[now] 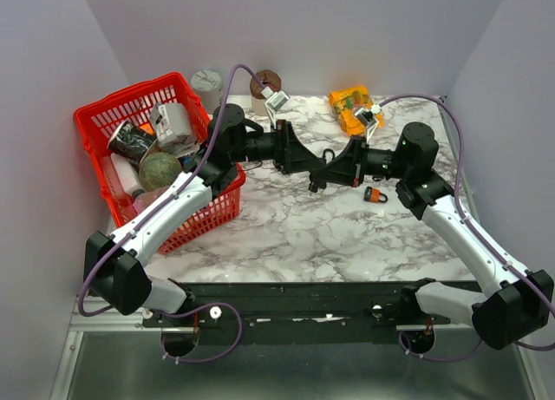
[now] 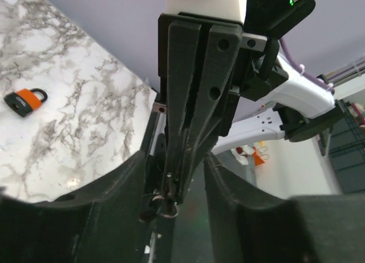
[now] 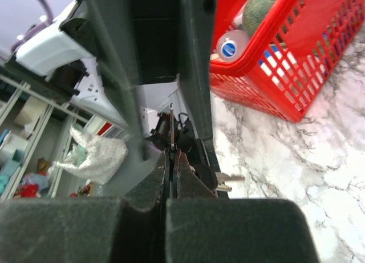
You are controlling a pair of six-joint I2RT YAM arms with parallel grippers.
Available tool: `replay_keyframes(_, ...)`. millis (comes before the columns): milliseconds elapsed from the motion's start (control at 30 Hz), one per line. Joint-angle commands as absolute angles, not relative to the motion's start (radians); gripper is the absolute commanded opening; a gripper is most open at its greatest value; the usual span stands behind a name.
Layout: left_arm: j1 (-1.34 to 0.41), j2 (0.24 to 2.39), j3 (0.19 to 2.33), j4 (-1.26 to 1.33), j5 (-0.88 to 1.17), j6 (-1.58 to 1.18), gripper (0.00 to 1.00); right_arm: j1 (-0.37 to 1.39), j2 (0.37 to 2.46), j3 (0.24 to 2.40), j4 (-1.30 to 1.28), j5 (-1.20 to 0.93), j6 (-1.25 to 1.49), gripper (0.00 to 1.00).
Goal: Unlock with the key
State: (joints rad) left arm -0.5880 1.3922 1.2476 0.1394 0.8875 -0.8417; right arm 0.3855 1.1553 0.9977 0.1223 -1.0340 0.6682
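An orange and black padlock (image 1: pixel 375 194) lies on the marble table, just right of where the two grippers meet; it also shows in the left wrist view (image 2: pixel 24 101). My right gripper (image 1: pixel 317 183) (image 3: pixel 172 156) is shut on a thin metal key ring (image 3: pixel 171 129), held above the table. Silver keys (image 3: pixel 227 180) with a dark head hang beside its fingertips. My left gripper (image 1: pixel 324 165) (image 2: pixel 174 169) is open. Its fingers (image 2: pixel 114 206) straddle the right gripper's fingers and the key ring (image 2: pixel 165 203) without closing on them.
A red basket (image 1: pixel 95 122) (image 3: pixel 274 86) holding bottles, a green ball and boxes stands at the left. An orange packet (image 1: pixel 351 105), a brown cylinder (image 1: pixel 264 81) and a grey round object (image 1: pixel 206 79) sit along the back edge.
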Motion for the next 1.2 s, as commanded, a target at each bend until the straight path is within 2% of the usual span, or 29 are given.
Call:
replay_keyframes(0, -0.591, 1.361, 1.264, 0.111, 0.804, -0.792, 0.80, 0.393, 1.128, 0.968, 0.133, -0.928, 0.678, 0.01)
replay_keyframes(67, -0.591, 1.350, 1.279, 0.059, 0.766, -0.730, 0.99, 0.385, 1.115, 0.959, 0.132, -0.878, 0.684, 0.01)
replay_keyframes(200, -0.592, 1.358, 1.319, 0.018, 0.684, -0.719, 0.99, 0.356, 1.097, 0.954, 0.126, -0.801, 0.686, 0.01)
replay_keyframes(433, -0.643, 1.482, 1.387, 0.015, 0.704, -0.706, 0.99, 0.224, 1.068, 1.003, 0.012, -0.669, 0.696, 0.01)
replay_keyframes(567, -0.695, 1.626, 1.451, -0.061, 0.706, -0.602, 0.99, 0.137, 1.020, 1.075, -0.116, -0.580, 0.677, 0.01)
replay_keyframes(767, -0.790, 1.846, 1.593, -0.184, 0.657, -0.393, 0.99, 0.127, 0.905, 1.183, -0.225, -0.416, 0.626, 0.01)
replay_keyframes(867, -0.804, 1.967, 1.649, -0.222, 0.582, -0.393, 0.99, 0.127, 0.864, 1.213, -0.273, -0.376, 0.597, 0.01)
replay_keyframes(1033, -0.819, 2.184, 1.917, -0.385, 0.375, -0.509, 0.99, 0.126, 0.810, 1.206, -0.336, -0.361, 0.575, 0.01)
replay_keyframes(1167, -0.848, 2.379, 2.112, -0.492, 0.313, -0.603, 0.99, 0.126, 0.772, 1.184, -0.367, -0.345, 0.569, 0.01)
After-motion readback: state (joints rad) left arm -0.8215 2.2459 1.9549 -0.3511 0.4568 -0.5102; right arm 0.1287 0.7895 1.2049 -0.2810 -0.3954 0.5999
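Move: Roughly 10 cm ahead of the empty left hand, some 19 cm to its right and about 32 cm below lies the orange padlock. At much the same depth, the loose keys on the table are about 13 cm ahead and 4 cm right of that hand, and the black padlock about 20 cm ahead and 7 cm right. From the right hand, already gripping a key, the orange padlock is also about 10 cm ahead, 19 cm right and 32 cm below. Spreading its half-parted fingers wide, the left hand eases forward off the handed-over key, then swoops down about 22 cm and right 16 cm towards the orange padlock, its fingers tipping some 30 degrees downward. The right hand keeps the key pinched and clears away rightward, first going forward, then climbing while drawing back, and turning about 50 degrees clockwise. ##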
